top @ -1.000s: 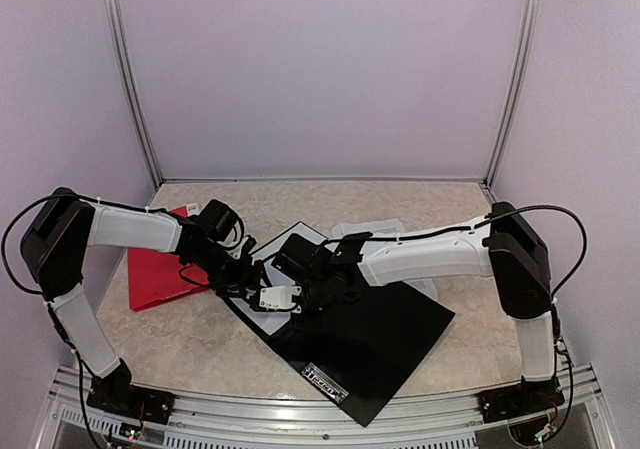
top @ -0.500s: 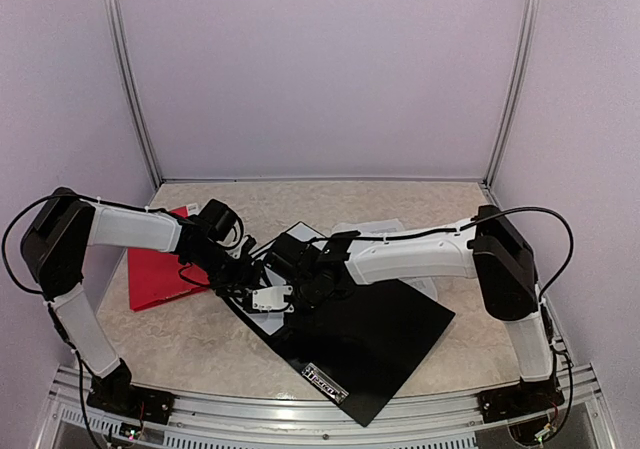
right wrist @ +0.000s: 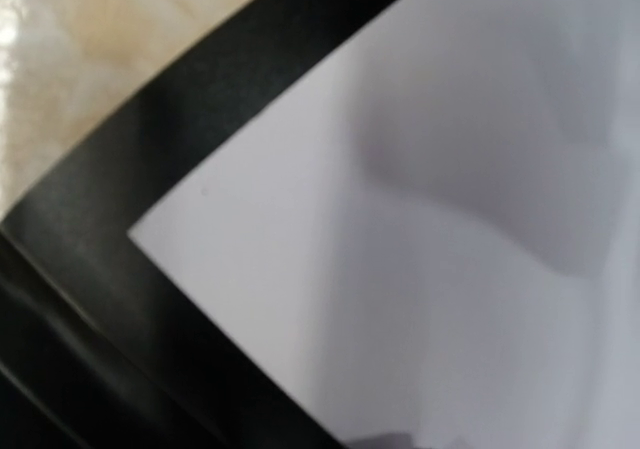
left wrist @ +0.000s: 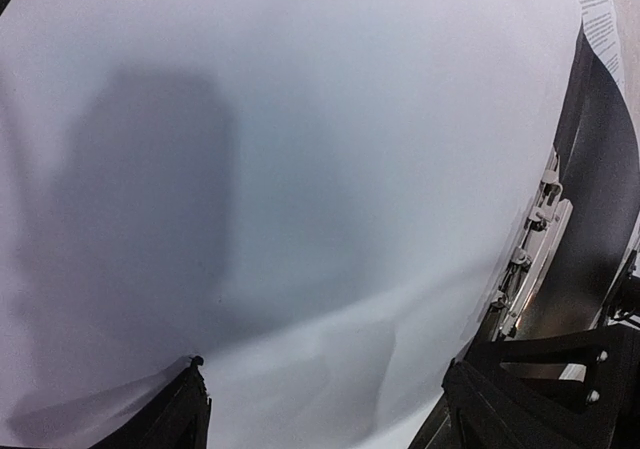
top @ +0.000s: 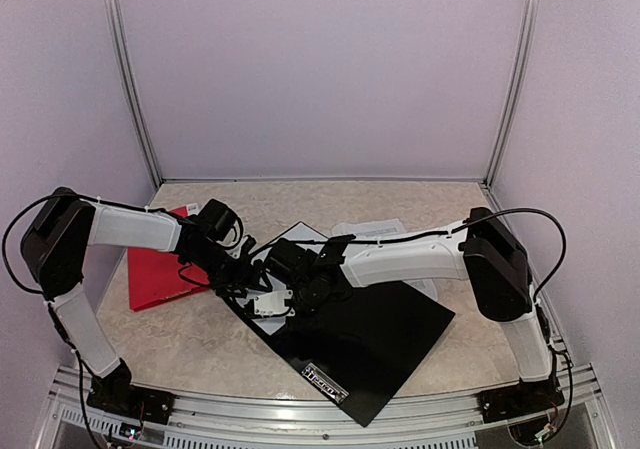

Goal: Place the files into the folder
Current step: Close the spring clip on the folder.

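A black folder (top: pixel 375 341) lies open on the table. A blank white sheet (left wrist: pixel 300 169), one of the files, lies on the folder's left half beside the metal clip (left wrist: pixel 530 254). My left gripper (left wrist: pixel 325 369) hovers just over this sheet, open, with its fingers (left wrist: pixel 185 414) wide apart. From above, my left gripper (top: pixel 245 275) and right gripper (top: pixel 290 287) are close together over the sheet (top: pixel 264 303). The right wrist view shows only the sheet's corner (right wrist: pixel 400 219) on the black folder (right wrist: pixel 150 139), and its jaws are hidden. More files (top: pixel 372 231) lie behind the folder.
A red folder (top: pixel 155 269) lies at the left, under my left arm. A printed sheet (left wrist: pixel 600 9) shows at the edge beyond the clip. Another white sheet (top: pixel 422 287) pokes out behind the right arm. Lilac walls enclose the beige tabletop (top: pixel 440 204).
My right gripper has slid left across the folder toward the left gripper, and the white sheet has stayed in place. The left arm has stayed still.
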`<state>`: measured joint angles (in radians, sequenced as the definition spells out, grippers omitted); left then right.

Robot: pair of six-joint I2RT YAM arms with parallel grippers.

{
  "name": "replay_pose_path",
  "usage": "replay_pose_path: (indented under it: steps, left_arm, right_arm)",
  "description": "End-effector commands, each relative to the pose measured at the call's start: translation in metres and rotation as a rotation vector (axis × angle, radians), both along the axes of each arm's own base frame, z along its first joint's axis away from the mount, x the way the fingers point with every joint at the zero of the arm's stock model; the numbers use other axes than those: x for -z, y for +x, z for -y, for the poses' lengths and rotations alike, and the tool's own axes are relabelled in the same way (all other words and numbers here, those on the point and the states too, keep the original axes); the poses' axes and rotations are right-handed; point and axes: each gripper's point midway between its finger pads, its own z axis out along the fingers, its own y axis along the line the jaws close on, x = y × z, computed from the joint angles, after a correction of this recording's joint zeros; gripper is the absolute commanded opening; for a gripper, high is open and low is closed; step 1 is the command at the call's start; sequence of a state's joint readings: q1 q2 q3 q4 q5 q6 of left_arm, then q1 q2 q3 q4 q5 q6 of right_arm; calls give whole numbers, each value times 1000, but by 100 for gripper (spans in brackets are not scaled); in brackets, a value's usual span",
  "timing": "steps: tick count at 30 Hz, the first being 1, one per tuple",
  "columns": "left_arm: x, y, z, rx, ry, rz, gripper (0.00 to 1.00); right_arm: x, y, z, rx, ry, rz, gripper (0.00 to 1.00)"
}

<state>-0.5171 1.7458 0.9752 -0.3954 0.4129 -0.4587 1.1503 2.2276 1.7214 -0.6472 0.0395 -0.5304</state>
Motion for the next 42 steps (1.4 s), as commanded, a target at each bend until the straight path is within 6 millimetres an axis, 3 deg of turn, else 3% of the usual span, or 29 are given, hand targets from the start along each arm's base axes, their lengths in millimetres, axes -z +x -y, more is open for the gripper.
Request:
replay_pose_path:
  steps: [1,24,42]
  left_arm:
    - [28,-12,-15,2,77,-65,78]
    - [31,-13,-17,-1,88,-73,78]
    - [33,-15,-17,1,91,-82,78]
  right_arm:
    - [12,5,7,4,-46,-2,35]
    - [-1,16,8,25,-38,49,11]
    - [-31,23,11,41,16,85,7]
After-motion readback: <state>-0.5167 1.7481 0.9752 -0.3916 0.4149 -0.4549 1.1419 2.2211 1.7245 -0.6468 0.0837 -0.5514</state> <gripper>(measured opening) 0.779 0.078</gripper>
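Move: The clip to be closed is right at the right fingers: its middle lies about 2 cm ahead, 1 cm to the right and 1 cm below, mostly hidden under that hand. From the same hand, the white sheet's middle is some 4 cm left and 6 cm farther out, while the folder's other clip sits about 17 cm back and 5 cm right. From the left hand the clip lies about 10 cm right and 3 cm ahead. Close the right gripper from under half open to nearly shut on the near end of the clip, easing the hand forward about 1 cm as the fingers come together. Then, keeping the fingers shut, begin a slight lift of about half a centimetre. Leave the left gripper still and wide open, low over the sheet. ##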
